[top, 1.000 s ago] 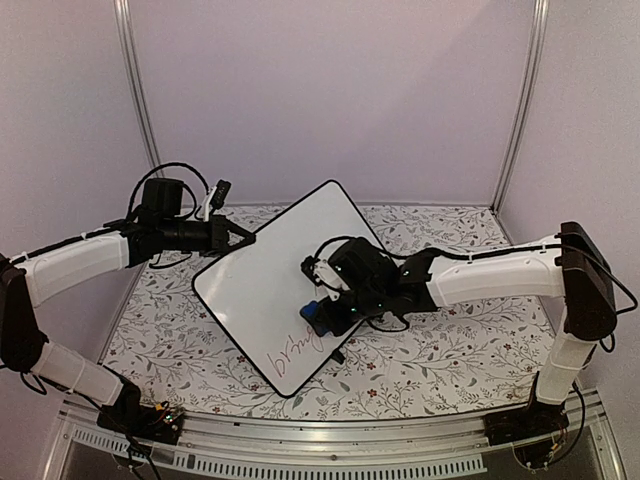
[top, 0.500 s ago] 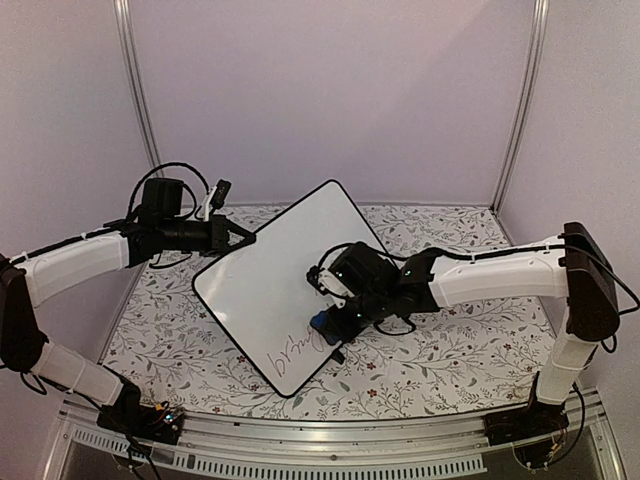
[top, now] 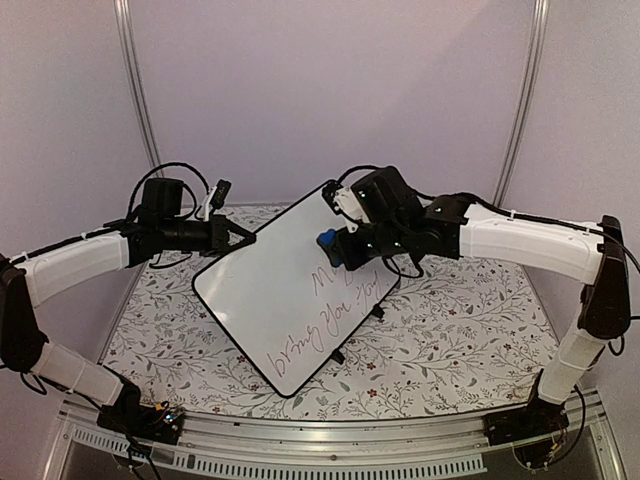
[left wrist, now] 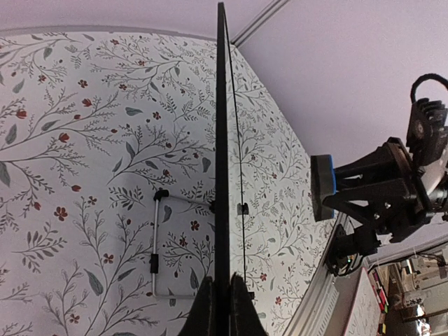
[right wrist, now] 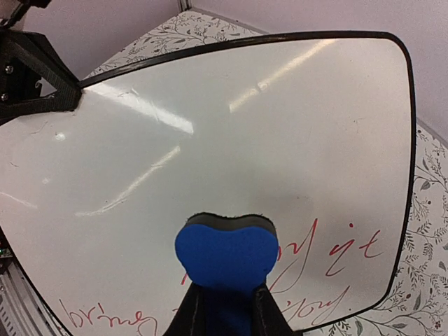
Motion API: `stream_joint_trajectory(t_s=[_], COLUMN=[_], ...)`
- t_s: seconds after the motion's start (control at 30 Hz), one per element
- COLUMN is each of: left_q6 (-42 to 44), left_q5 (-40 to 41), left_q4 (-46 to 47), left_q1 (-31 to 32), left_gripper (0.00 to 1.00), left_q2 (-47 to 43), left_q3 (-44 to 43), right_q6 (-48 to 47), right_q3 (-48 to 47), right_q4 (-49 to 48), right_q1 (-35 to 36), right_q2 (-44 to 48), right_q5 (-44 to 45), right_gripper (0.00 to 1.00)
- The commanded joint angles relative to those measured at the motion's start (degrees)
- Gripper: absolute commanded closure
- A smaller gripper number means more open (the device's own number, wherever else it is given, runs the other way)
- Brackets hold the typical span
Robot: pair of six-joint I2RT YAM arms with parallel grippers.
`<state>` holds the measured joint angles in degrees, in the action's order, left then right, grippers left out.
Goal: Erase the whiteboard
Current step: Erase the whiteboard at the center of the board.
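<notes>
The whiteboard (top: 270, 290) stands tilted on the floral table, with red handwriting (top: 335, 315) across its lower half. My left gripper (top: 243, 237) is shut on the board's upper left rim; in the left wrist view the board (left wrist: 222, 140) is edge-on between the fingers of this gripper (left wrist: 222, 280). My right gripper (top: 335, 248) is shut on a blue eraser (top: 326, 243) near the board's upper right part. The right wrist view shows the eraser (right wrist: 225, 255) in my right gripper (right wrist: 225, 290) before the white face (right wrist: 245, 126), above the red writing (right wrist: 343, 255). From the left wrist, the eraser (left wrist: 323, 185) appears off the board's face.
A floral tablecloth (top: 450, 340) covers the table, with purple walls behind and to the sides. A metal rail (top: 330, 440) runs along the near edge. The board's wire stand (left wrist: 155, 245) rests on the cloth behind it, and small black feet (top: 338, 355) are at its lower right edge.
My right gripper has carried the eraser from the lower middle of the board up toward its upper right part, uncovering more red writing. The left gripper and board have stayed put.
</notes>
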<state>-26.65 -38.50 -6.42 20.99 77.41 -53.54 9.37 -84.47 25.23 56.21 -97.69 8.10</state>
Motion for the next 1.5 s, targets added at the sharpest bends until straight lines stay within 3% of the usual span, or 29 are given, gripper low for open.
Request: stream_joint_trajectory(t_s=[0.0,0.33,0.7,1.47], left_q6=[1.7,1.7,1.8,1.8], left_q5=[0.4,0.2,0.3,0.2], left_q4=[-1.4,-1.4,-1.4,-1.4], left_q1=[0.8,0.8,0.7,0.8], left_gripper=[1.0,1.0,1.0,1.0], left_q2=[0.7,1.1,1.0,0.9], left_q3=[-0.2,-0.2,-0.2,-0.2], right_q6=[-3.2,-5.0,-2.8,-1.8], right_q3=[-4.6,-7.2,-1.8,-0.4], right_q4=[-0.9,-2.7,-4.6,-4.7], right_q1=[-0.2,-0.2,-0.2,-0.2], right_q2=[-4.3,-7.8,-6.3,-8.2], right_q5=[-0.1,-2.1,-4.0,-5.5], right_gripper=[0.96,0.96,0.96,0.96])
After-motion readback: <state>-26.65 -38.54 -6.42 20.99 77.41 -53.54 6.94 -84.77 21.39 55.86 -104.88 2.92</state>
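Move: The right hand holds the blue eraser just off the board; the M of the red "May" lies about 4 cm to its left, 3 cm ahead and 8 cm below. The word "you" is roughly 2 cm left, 1 cm back and 11 cm below the right hand. From the left hand, pinching the board's upper-left edge, that M is some 15 cm right, 1 cm ahead and 7 cm lower. Right hand brings the gripped eraser left, then about 5 cm down to the M; left keeps the board pinched. ##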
